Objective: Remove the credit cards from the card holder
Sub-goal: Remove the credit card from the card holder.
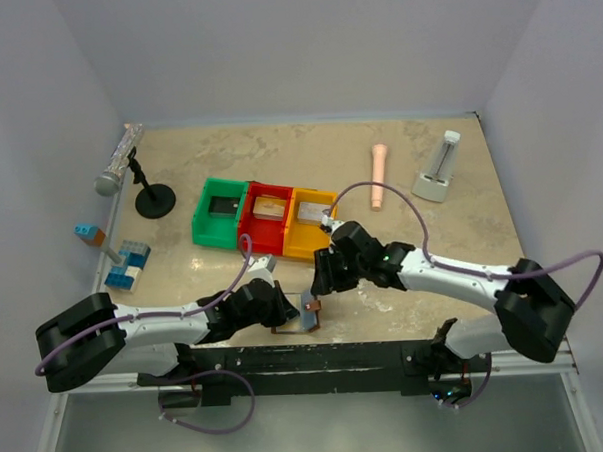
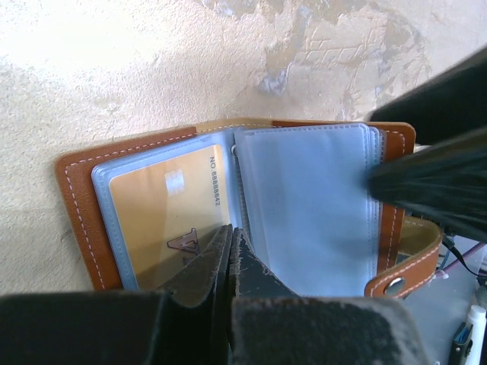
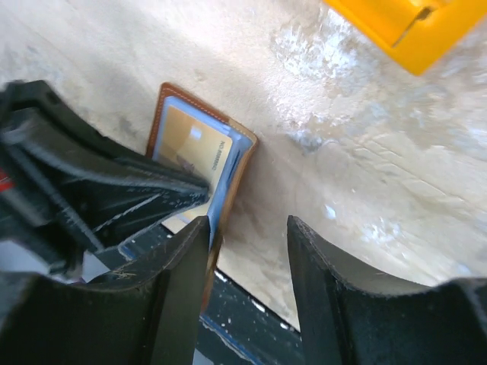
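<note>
The brown card holder [image 1: 307, 316] lies open at the table's front edge, its pale blue sleeves [image 2: 304, 213] facing up. A gold credit card [image 2: 156, 217] sits in the left sleeve. My left gripper [image 2: 230, 237] is shut, its tips pressed on the holder beside the fold and over the card's corner. My right gripper [image 3: 247, 228] hangs open at the holder's right flap [image 3: 245, 152], and its left finger [image 3: 190, 251] is against the flap's edge. The dark bulk of the right gripper shows at the right page [image 2: 430, 186].
Green [image 1: 221, 211], red [image 1: 266, 216] and yellow [image 1: 309, 224] bins stand in a row behind the grippers. A microphone on a stand [image 1: 129, 168] and toy blocks [image 1: 128, 264] are at the left. A peach cylinder [image 1: 379, 176] and a white device [image 1: 437, 170] are at the back right.
</note>
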Action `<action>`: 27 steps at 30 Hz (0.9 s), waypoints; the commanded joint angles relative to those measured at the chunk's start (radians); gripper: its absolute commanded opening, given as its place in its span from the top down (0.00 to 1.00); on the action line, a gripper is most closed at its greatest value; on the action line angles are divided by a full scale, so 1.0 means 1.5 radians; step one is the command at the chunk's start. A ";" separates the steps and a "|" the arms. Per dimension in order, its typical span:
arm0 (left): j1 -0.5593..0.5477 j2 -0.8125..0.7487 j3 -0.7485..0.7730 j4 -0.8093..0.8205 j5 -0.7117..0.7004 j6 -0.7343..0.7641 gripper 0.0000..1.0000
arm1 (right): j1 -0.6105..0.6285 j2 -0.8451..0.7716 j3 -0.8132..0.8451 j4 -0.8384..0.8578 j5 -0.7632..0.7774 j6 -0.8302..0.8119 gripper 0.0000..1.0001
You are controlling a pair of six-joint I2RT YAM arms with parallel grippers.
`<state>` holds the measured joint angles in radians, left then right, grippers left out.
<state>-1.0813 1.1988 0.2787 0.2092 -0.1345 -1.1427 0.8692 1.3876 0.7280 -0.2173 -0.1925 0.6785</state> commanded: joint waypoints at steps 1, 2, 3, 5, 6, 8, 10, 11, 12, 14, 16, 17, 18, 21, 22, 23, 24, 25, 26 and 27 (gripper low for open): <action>-0.002 0.013 0.001 -0.063 -0.030 0.000 1.00 | -0.002 -0.119 0.027 -0.095 0.095 -0.032 0.50; -0.003 0.013 0.002 -0.066 -0.031 0.001 1.00 | 0.000 -0.147 0.029 -0.110 0.106 -0.035 0.50; -0.002 0.012 0.005 -0.069 -0.032 0.001 1.00 | 0.005 -0.171 0.030 -0.122 0.119 -0.040 0.50; -0.003 0.015 0.009 -0.072 -0.034 0.000 1.00 | 0.026 -0.223 0.034 -0.137 0.136 -0.054 0.51; -0.003 0.014 0.012 -0.074 -0.035 0.000 1.00 | 0.043 -0.236 0.037 -0.141 0.142 -0.065 0.53; -0.003 0.017 0.016 -0.079 -0.036 0.000 1.00 | 0.087 -0.247 0.047 -0.145 0.152 -0.082 0.55; -0.003 0.021 0.020 -0.081 -0.037 -0.001 1.00 | 0.139 -0.238 0.064 -0.151 0.166 -0.091 0.60; -0.003 0.022 0.022 -0.083 -0.037 0.000 1.00 | 0.163 -0.231 0.068 -0.148 0.169 -0.090 0.62; -0.003 0.023 0.023 -0.083 -0.037 -0.001 1.00 | 0.180 -0.223 0.068 -0.140 0.165 -0.088 0.65; -0.003 0.025 0.025 -0.085 -0.037 -0.001 1.00 | 0.202 -0.204 0.059 -0.108 0.151 -0.078 0.71; -0.003 0.026 0.027 -0.088 -0.037 0.000 1.00 | 0.213 -0.180 0.057 -0.082 0.139 -0.069 0.77; -0.003 0.027 0.027 -0.089 -0.037 -0.001 1.00 | 0.219 -0.167 0.059 -0.074 0.138 -0.066 0.79; -0.003 0.028 0.027 -0.088 -0.037 -0.001 1.00 | 0.225 -0.155 0.062 -0.063 0.135 -0.064 0.80; -0.003 0.026 0.027 -0.090 -0.037 -0.002 1.00 | 0.241 -0.124 0.080 -0.050 0.136 -0.063 0.81; -0.003 0.026 0.027 -0.090 -0.037 -0.002 1.00 | 0.246 -0.112 0.087 -0.046 0.142 -0.062 0.81; -0.003 0.026 0.027 -0.090 -0.037 -0.002 1.00 | 0.250 -0.103 0.095 -0.044 0.144 -0.063 0.81; -0.003 0.026 0.028 -0.090 -0.037 -0.003 1.00 | 0.255 -0.087 0.103 -0.044 0.150 -0.062 0.81; -0.003 0.026 0.027 -0.091 -0.037 -0.003 1.00 | 0.258 -0.074 0.111 -0.046 0.155 -0.059 0.81; -0.003 0.027 0.028 -0.090 -0.037 -0.003 1.00 | 0.260 -0.065 0.117 -0.047 0.161 -0.059 0.82; -0.003 0.027 0.028 -0.090 -0.037 -0.003 1.00 | 0.264 -0.059 0.121 -0.048 0.169 -0.058 0.82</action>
<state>-1.0824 1.2198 0.3172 0.1596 -0.1467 -1.1442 1.2449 1.2694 0.8368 -0.3401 0.0128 0.5819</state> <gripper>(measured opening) 0.012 0.187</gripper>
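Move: The right hand hovers half open just off the open card holder's right edge. The holder's middle lies about 5 cm left, 5 cm back and 4 cm below; its clasp strap is some 2 cm left and 4 cm back, and the gold card about 7 cm left and 5 cm back. The yellow tray stands roughly 16 cm ahead, 1 cm left. The left hand's shut tips rest on the holder, its middle right under them. Up and clear of the holder's right side first, by about 10 cm and drifting right, then back towards the table's near edge and left, and down again to the holder's near side, the right hand turns some 15 degrees counter-clockwise and tips its fingers outward as they narrow from half open to a fifth. The left hand stays, shut fingertips still resting on the holder by the spine. ##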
